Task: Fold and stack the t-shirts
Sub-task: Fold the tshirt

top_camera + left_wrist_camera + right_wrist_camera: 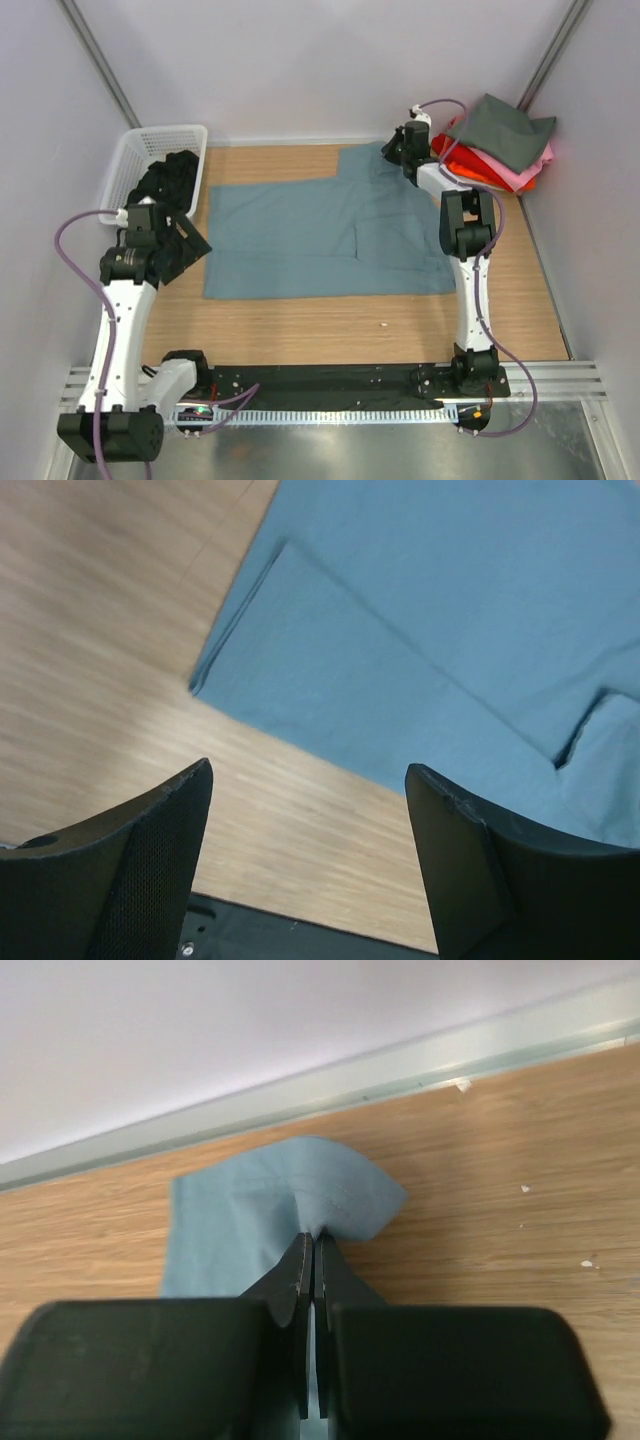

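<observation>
A dusty blue-grey t-shirt [320, 235] lies spread flat across the middle of the wooden table. Its far sleeve [270, 1215] is pinched between the fingers of my right gripper [314, 1238], which is shut on the cloth near the back wall [395, 148]. My left gripper [308, 780] hangs open above the bare wood, just off the shirt's near left corner [205, 675]; nothing sits between its fingers. In the top view it is at the table's left side [185, 245]. Folded t-shirts in dark grey [505, 125], pink, red and orange are piled at the back right corner.
A white lattice basket [135, 160] with dark cloth in it stands at the back left, right behind the left arm. The black base rail [330, 385] runs along the near edge. Walls close the table at back and both sides.
</observation>
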You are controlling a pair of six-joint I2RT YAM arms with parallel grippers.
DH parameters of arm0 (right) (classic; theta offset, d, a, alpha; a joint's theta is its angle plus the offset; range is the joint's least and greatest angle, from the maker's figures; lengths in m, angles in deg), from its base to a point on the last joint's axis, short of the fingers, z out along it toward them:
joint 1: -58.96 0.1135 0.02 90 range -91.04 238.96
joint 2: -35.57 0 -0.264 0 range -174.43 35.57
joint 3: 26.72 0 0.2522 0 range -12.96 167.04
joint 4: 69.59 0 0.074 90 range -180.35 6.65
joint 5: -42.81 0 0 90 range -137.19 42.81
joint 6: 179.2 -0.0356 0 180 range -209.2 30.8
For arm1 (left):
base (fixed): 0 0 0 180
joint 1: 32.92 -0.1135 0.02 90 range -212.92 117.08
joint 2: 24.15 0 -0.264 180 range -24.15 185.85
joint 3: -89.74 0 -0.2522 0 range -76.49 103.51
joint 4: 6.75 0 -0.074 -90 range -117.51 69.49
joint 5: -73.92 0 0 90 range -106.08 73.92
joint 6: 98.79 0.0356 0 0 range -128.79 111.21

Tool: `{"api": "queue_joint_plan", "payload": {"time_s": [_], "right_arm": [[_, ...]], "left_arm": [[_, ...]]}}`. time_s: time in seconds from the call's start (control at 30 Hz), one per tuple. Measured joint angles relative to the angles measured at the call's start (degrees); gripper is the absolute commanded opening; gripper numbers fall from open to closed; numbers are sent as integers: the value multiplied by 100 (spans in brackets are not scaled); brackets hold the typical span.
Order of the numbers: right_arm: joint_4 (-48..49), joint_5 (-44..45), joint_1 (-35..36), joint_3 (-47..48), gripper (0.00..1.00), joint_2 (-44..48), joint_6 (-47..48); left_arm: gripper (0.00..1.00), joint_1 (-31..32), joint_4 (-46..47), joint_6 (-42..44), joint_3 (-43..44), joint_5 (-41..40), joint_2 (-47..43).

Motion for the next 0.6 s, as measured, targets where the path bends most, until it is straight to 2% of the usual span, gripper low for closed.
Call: {"api": "queue_joint_plan", "payload": {"time_s": [0.13,0.27,0.4,0.6], "right_arm": [[651,-162,-4,-951,1,896,229],[1073,-136,-20,-1478,1,1585,400],[1344,-111,-66,-1600,2,1799,442],[1180,101,-267,-1663,1,1801,472]], "left_arm": [[79,739,481,-267,844,-529,957],[79,1051,1117,-518,1292,-802,2144],[79,1196,1440,-667,1790,-981,3375],[79,1217,1657,-675,3327,-1228,5154]]}}
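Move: The right hand already holds the t-shirt's far flap; the shirt's body lies some 31 cm back and 16 cm left of it, 5 cm lower, and the folded stack about 28 cm to its right, roughly level forward. From the open left hand, the shirt's far left corner is about 32 cm ahead, 2 cm left and 16 cm down; the basket stands about level with that corner, some 13 cm farther left. That corner lies 12 cm back and 43 cm left of the right hand. Forward in one fast sweep of about 23 cm, the left hand passes over the t-shirt towards its far left corner, edging right, first rising slightly, then sinking, fingers staying open. The right hand keeps its pinch on the far flap and raises it about 11 cm, easing back a little and tipping its fingertips up some 15 degrees, then drifts right as the rise ends. ##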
